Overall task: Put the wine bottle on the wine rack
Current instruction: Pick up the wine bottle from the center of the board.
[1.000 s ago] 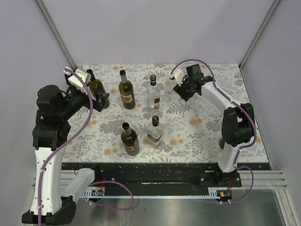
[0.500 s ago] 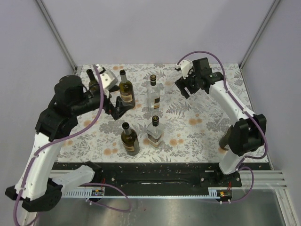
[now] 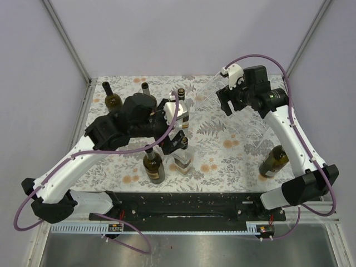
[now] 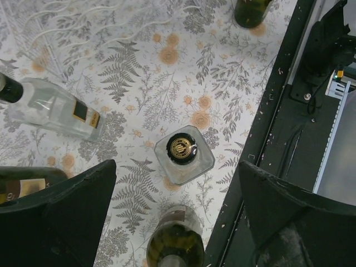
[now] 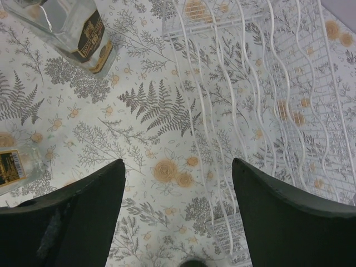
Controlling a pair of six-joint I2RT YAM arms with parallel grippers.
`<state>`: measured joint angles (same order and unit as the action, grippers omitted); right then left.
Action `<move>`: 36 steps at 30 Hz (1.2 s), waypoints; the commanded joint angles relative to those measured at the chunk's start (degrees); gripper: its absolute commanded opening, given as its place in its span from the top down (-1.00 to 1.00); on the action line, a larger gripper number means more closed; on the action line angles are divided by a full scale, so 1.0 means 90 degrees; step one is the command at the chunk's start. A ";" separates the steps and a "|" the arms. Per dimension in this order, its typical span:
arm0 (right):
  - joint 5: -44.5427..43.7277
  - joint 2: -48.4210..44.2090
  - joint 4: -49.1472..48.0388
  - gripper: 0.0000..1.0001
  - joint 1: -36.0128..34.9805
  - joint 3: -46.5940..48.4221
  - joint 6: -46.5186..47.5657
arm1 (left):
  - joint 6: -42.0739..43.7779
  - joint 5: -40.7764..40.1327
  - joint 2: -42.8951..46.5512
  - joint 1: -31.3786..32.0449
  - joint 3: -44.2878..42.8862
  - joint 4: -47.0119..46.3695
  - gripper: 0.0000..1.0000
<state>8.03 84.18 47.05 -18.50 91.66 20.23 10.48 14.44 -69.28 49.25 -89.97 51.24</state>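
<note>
Several wine bottles stand on the floral table. My left gripper (image 3: 173, 142) hangs open above two of them at the front middle: a dark green bottle (image 3: 153, 164) (image 4: 175, 242) and a square clear bottle (image 3: 182, 158) (image 4: 183, 153), seen from above between its fingers. It holds nothing. The wine rack (image 3: 247, 119) (image 5: 267, 111), clear with thin wavy ribs, sits at the back right. Above the rack's left edge my right gripper (image 3: 227, 103) (image 5: 177, 161) is open and empty. Another dark bottle (image 3: 273, 161) is beside the right arm's base.
A dark bottle (image 3: 113, 99) stands at the back left. A second dark bottle (image 3: 146, 89) and a tall clear bottle (image 3: 181, 108) (image 5: 78, 28) are partly hidden by the left arm. A black rail (image 3: 194, 203) runs along the near edge.
The left arm swung right from the back-left bottles to above the front-middle pair. The right arm rose and moved right over the rack, its jaws spreading wider. The right-hand dark bottle came into view.
</note>
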 commanded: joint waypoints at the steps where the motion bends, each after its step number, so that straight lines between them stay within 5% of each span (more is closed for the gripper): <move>1: -0.0189 -0.0398 0.0300 -0.70 -0.0034 0.0148 -0.0216 | -0.0188 -0.0354 -0.0280 0.0259 -0.0247 -0.0069 -0.87; 20: -0.0189 -0.0584 0.0271 -0.70 -0.0034 -0.0135 -0.0060 | -0.0256 -0.0266 -0.0808 0.0367 0.0524 -0.0332 -0.49; 36: 0.0084 -0.0721 0.0173 -0.71 -0.0034 -0.0535 -0.0031 | -0.0315 0.0056 -0.1150 0.0367 0.0397 -0.0401 0.19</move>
<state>7.14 80.20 49.63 -18.50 87.66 19.46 8.36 13.50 -79.79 52.29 -85.12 49.89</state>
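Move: The clear wine bottle I go for stands under my open left hand: about 4 cm to its right, 1 cm ahead, its middle some 21 cm below, its capped neck only about 10 cm below. A dark bottle stands about 11 cm left of the clear bottle and 2 cm nearer me; a far clear bottle stands about 18 cm straight beyond it. From my right hand the clear wine bottle lies some 15 cm back, 16 cm left and 17 cm below. I lower my left hand about 9 cm onto the neck of the clear wine bottle, easing some 3 cm to the right and dipping the fingertips roughly 15 degrees. On the way down I bring the wide-open fingers to less than half open, one on each side of the black cap. Meanwhile I draw my empty right hand back about 2 cm, away from the rack. ##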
